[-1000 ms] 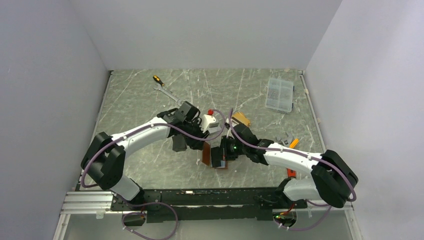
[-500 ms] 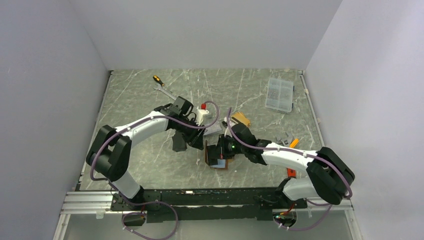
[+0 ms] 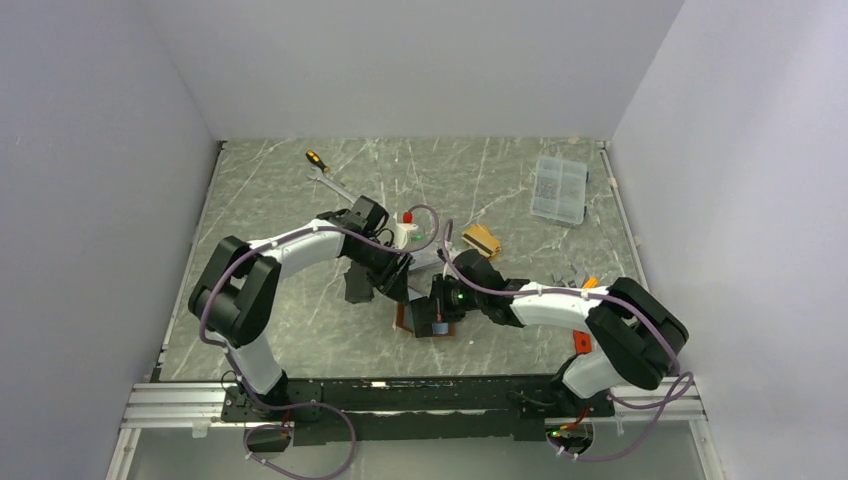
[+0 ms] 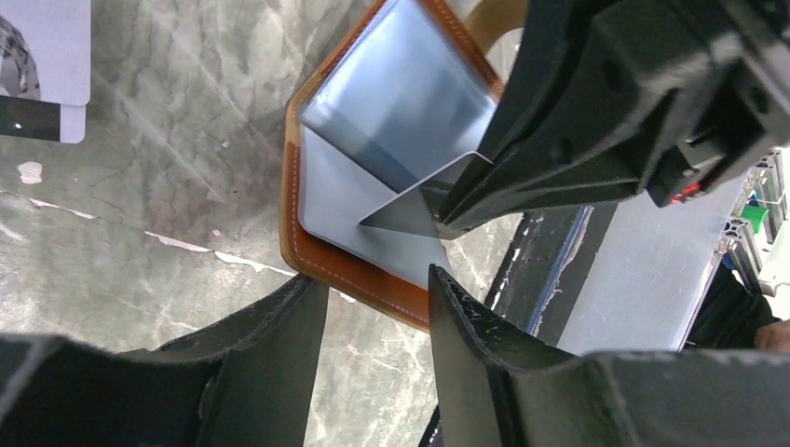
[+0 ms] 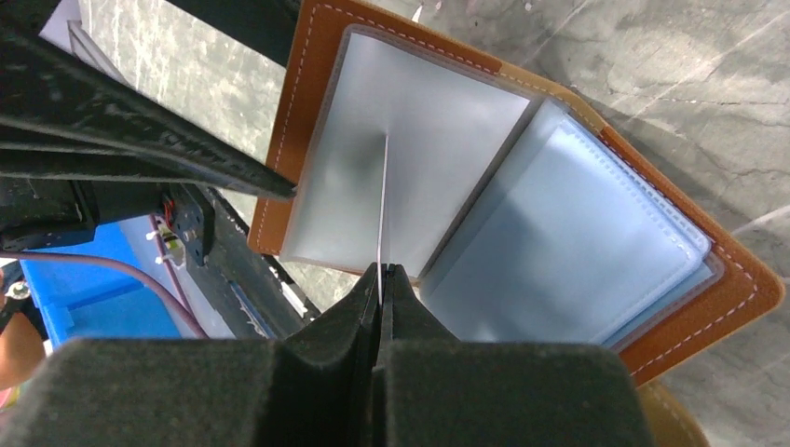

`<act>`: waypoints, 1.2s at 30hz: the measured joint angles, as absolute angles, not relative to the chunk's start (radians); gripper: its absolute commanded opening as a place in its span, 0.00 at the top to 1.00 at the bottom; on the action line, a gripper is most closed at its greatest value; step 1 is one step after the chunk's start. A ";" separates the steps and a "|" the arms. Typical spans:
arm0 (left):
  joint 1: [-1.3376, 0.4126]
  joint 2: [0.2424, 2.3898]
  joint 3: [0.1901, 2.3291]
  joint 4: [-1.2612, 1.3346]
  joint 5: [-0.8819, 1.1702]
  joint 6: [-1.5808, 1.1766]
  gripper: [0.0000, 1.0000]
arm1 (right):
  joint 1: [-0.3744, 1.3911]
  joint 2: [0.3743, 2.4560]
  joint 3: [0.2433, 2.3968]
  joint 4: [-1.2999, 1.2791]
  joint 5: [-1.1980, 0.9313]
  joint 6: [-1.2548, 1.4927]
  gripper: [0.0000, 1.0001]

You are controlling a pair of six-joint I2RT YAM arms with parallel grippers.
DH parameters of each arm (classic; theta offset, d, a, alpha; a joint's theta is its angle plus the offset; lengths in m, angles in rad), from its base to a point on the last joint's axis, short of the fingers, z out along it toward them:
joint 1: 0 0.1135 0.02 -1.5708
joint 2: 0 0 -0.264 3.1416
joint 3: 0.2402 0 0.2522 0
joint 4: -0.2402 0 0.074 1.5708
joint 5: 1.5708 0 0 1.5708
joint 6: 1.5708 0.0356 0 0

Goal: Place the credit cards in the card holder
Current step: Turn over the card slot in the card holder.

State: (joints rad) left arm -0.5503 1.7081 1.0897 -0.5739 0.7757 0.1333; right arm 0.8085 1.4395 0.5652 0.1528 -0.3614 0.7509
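Note:
The tan-brown card holder [image 3: 405,322] [image 4: 347,263] [image 5: 306,86] lies open on the table with its pale clear sleeves [image 5: 559,233] fanned out. My right gripper [image 3: 437,308] [image 5: 382,272] is shut on a thin black credit card [image 4: 417,203] [image 5: 383,200], seen edge-on, with its far end at the left-hand sleeve. My left gripper [image 3: 400,284] [image 4: 377,291] hovers open at the holder's near edge with nothing between its fingers. A silver-grey card [image 4: 45,56] lies on the table beside it. A gold-orange card [image 3: 482,240] lies behind the right arm.
A black pouch [image 3: 357,286] lies just left of the holder. A screwdriver [image 3: 316,159] and wrench [image 3: 336,186] are at the back left, a clear parts box [image 3: 560,188] at the back right. Small orange and red items [image 3: 586,286] sit by the right arm.
My left gripper's jaws have widened and the gripper has turned in place. The right gripper, card still in it, has shifted slightly left over the holder.

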 measured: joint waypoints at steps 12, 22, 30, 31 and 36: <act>-0.560 1.781 1.127 -0.588 0.717 0.133 0.67 | 0.809 1.478 0.568 0.174 -0.385 0.751 1.00; -0.619 1.845 1.168 -0.607 0.658 0.137 1.00 | 0.763 1.381 0.479 0.196 -0.406 0.765 1.00; -0.622 1.843 1.178 -0.622 0.654 0.138 1.00 | 0.694 1.118 0.322 0.135 -0.405 0.786 1.00; -0.622 1.843 1.179 -0.625 0.653 0.138 1.00 | 0.692 1.089 0.311 0.125 -0.405 0.790 1.00; -0.630 1.842 1.179 -0.633 0.645 0.138 1.00 | 0.689 1.013 0.269 0.096 -0.405 0.805 1.00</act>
State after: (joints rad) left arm -0.6296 1.8416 1.1786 -0.6334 0.6453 0.1375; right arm 0.6888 1.0134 0.2691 0.0959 -0.4053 0.8051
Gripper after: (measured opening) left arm 0.023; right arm 0.008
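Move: Between the two hands lies the open card holder: its middle is about 3 cm left of the right hand, level with it fore and aft, and 4 cm below. The right hand already holds a dark card over it. From the left hand the holder's middle lies some 5 cm right, 4 cm back and 5 cm down. The loose credit cards lie about 10 cm ahead and 6 cm right of the left hand; the black sleeve is 10 cm to its left and 3 cm ahead. Sinking about 3.5 cm, the left hand shuts its half-open fingers on the left edge of the card holder and keeps it pinched. The right hand, still gripping the card, first almost stays over the inner pages, then sweeps the card some 6.5 cm to the right and 3 cm back, from the left page to over the clear slots on the right half. ##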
